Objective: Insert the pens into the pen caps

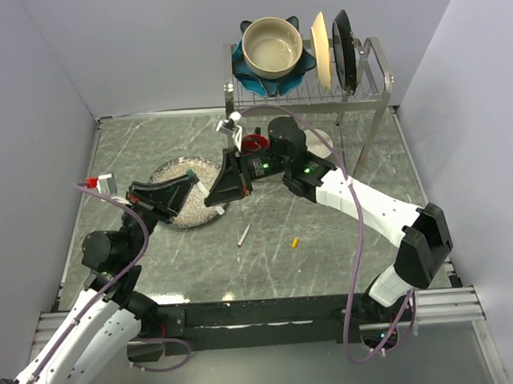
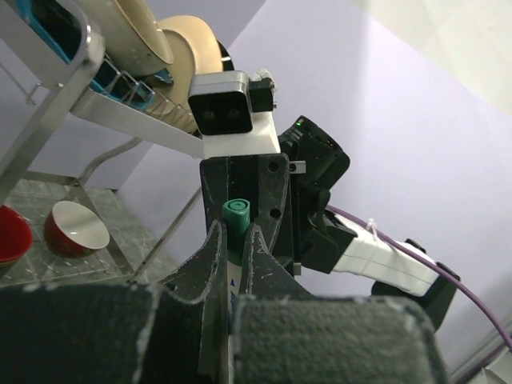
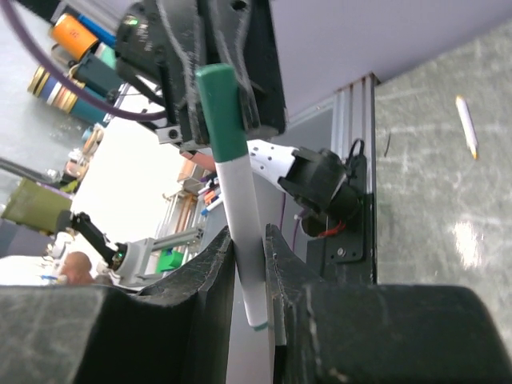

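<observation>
One white-barrelled pen (image 3: 240, 232) with a long green pen cap (image 3: 221, 112) on its end is held by both grippers above a plate. My right gripper (image 3: 250, 236) is shut on the white barrel. My left gripper (image 2: 238, 232) is shut on the same pen at the cap, and the cap's green end (image 2: 236, 211) pokes out past its fingertips. In the top view the left gripper (image 1: 190, 185) and right gripper (image 1: 222, 192) come together at the pen, and most of it shows. A second white pen (image 1: 243, 236) and a yellow pen cap (image 1: 294, 241) lie loose on the table.
A round plate of pale granules (image 1: 174, 220) lies under the grippers. A dish rack (image 1: 380, 87) with a bowl and plates stands at the back. Under it sits a red bowl (image 1: 256, 143). Grey walls close in the left and right sides.
</observation>
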Controlling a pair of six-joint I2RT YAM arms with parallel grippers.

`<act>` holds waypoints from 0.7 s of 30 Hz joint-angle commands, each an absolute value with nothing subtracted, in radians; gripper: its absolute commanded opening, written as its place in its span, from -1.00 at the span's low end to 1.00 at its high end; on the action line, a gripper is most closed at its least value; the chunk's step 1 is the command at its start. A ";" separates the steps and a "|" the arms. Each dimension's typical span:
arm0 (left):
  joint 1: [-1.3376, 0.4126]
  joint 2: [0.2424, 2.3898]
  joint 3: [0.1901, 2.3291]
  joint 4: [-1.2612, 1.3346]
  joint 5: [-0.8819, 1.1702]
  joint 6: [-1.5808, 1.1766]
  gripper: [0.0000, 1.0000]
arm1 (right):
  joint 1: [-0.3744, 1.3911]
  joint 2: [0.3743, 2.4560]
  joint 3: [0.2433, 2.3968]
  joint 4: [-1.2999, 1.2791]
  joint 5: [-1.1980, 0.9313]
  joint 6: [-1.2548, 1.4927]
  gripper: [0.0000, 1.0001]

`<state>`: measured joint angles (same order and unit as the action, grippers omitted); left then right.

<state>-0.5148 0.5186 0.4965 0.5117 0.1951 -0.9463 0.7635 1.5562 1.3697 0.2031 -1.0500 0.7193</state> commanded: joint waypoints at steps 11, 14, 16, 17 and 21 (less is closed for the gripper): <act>-0.655 0.715 0.698 0.073 0.812 -0.905 -0.98 | 0.722 1.353 1.152 0.661 -0.664 0.618 -1.00; -0.655 0.771 0.791 0.003 0.769 -0.816 -0.86 | 0.732 1.304 1.047 0.656 -0.655 0.589 -1.00; -0.653 0.807 0.852 -0.047 0.744 -0.782 -0.58 | 0.729 1.276 1.005 0.635 -0.632 0.569 -1.00; -0.653 0.818 0.871 -0.072 0.721 -0.755 -0.29 | 0.730 1.255 0.971 0.597 -0.624 0.554 -1.00; -0.649 0.873 0.989 -0.178 0.611 -0.664 0.03 | 0.729 1.191 0.867 0.562 -0.611 0.546 -1.00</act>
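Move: The green cap is already on the pen and sits in the left fingers; from the right hand, whose fingers hold the white body, that cap is about 4 cm ahead, 3 cm left and 3 cm higher. On the table some 37 cm below the left hand, the red-ended pen lies about 6 cm ahead and 8 cm right, and the silver plate about 20 cm ahead and 8 cm left. The yellow cap is roughly 7 cm ahead of the right hand, 19 cm to its right and 34 cm below. Still pinching the green cap, the left hand sweeps about 8 cm to the right, rolling its left side up and turning clockwise by some 20 degrees each, and near the end it opens its fingers to about half and sinks a little, letting go of the cap. The right hand keeps its grip on the white body and draws more slowly the same way, right and somewhat down with a brief dip back, swinging clockwise late on. ##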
